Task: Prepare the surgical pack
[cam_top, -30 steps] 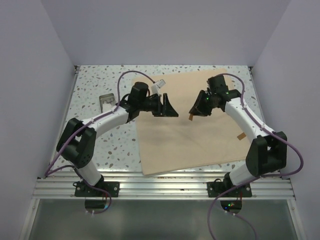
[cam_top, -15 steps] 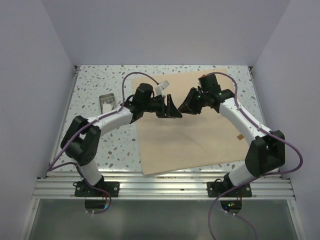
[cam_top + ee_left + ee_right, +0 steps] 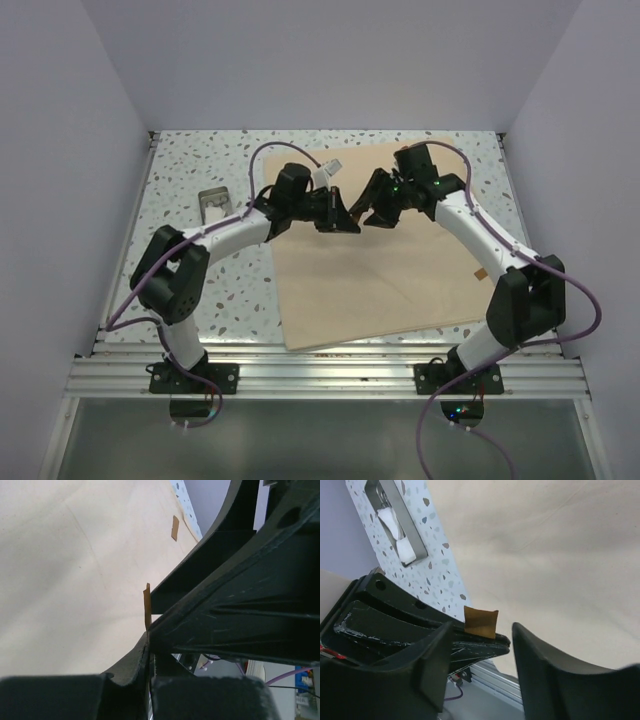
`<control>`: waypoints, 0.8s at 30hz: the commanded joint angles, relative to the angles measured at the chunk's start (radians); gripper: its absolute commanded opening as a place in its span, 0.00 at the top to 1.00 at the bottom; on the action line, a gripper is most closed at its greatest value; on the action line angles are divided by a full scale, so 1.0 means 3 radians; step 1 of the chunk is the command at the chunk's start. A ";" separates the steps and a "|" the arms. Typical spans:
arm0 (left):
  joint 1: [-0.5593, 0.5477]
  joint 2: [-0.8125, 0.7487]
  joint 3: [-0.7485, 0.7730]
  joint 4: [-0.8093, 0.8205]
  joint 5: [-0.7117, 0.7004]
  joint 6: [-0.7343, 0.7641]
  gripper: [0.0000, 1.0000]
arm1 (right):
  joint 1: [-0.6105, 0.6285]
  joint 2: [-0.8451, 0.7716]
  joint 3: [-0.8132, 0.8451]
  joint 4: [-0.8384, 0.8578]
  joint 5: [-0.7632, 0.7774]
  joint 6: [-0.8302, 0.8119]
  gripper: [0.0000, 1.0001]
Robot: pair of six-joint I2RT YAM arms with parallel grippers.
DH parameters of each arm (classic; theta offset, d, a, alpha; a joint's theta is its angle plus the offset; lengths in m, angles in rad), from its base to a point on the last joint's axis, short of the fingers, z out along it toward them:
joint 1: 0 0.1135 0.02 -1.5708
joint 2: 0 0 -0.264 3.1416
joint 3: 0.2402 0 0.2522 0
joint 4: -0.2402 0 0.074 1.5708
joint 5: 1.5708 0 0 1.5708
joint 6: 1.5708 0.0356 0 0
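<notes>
The tan cloth (image 3: 400, 285) of the surgical pack lies flat as a large sheet on the table; it also fills the left wrist view (image 3: 65, 570) and the right wrist view (image 3: 560, 545). Both grippers meet tip to tip above its far part. My left gripper (image 3: 349, 222) (image 3: 149, 636) is shut on a small brown tape piece (image 3: 481, 621) (image 3: 147, 605), which sticks out past its tips. My right gripper (image 3: 368, 214) (image 3: 482, 627) is open, its fingers (image 3: 545, 670) on either side of the left gripper's tips. The silver tin (image 3: 213, 204) (image 3: 395, 520) holds white gauze.
A second brown tape piece (image 3: 481, 271) (image 3: 175, 527) lies on the cloth's right part. The speckled table (image 3: 200, 160) is boxed in by white walls at the left, back and right. An aluminium rail (image 3: 330, 372) runs along the near edge.
Both arms moved inward until their tips met. The left gripper shut on the tape piece that the right gripper carried, and the right jaws opened wider.
</notes>
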State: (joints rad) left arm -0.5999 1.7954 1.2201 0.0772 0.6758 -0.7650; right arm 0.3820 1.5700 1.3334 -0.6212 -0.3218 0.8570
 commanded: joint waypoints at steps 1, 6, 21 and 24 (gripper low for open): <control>0.0148 -0.0058 0.0049 0.0003 -0.0054 0.0060 1.00 | 0.0015 0.0049 0.0254 -0.0174 0.0090 -0.0039 0.42; 0.0714 -0.0354 -0.0365 -0.0098 0.0007 0.0198 1.00 | -0.0133 0.0222 0.0596 -0.0429 0.0316 -0.0300 0.33; 0.2695 0.0355 0.0151 -0.1479 0.0048 0.0868 1.00 | -0.0660 0.0386 0.0684 -0.0721 0.0510 -0.0653 0.29; 0.2726 0.0606 0.0325 -0.1459 0.0191 0.0848 1.00 | -0.0690 0.0391 0.0694 -0.0752 0.0561 -0.0694 0.29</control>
State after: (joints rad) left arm 0.2234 1.9289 1.2587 -0.3088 0.6464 -0.5446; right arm 0.1783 1.6848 1.5200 -0.8169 -0.1810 0.6857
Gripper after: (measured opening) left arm 0.008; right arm 0.706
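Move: The left hand, with the brown card already in its shut fingers, has the metal tray's middle some 35 cm to its left, 12 cm farther out and about 15 cm below; the white pads in the tray lie about 35 cm left, 8 cm ahead and equally low. For the right hand, its parted fingers around the same card, the second brown card lies on the cloth roughly 31 cm right, 5 cm back and 18 cm below. Sweeping left and somewhat forward by about 35 cm, the left hand carries the pinched card from the handover spot to the tray, turning some 40 degrees counter-clockwise and sinking about 10 cm, mostly late, with its fingers tipping further down. The right hand opens wider and backs off clear of the card, forward first, then mainly right. ##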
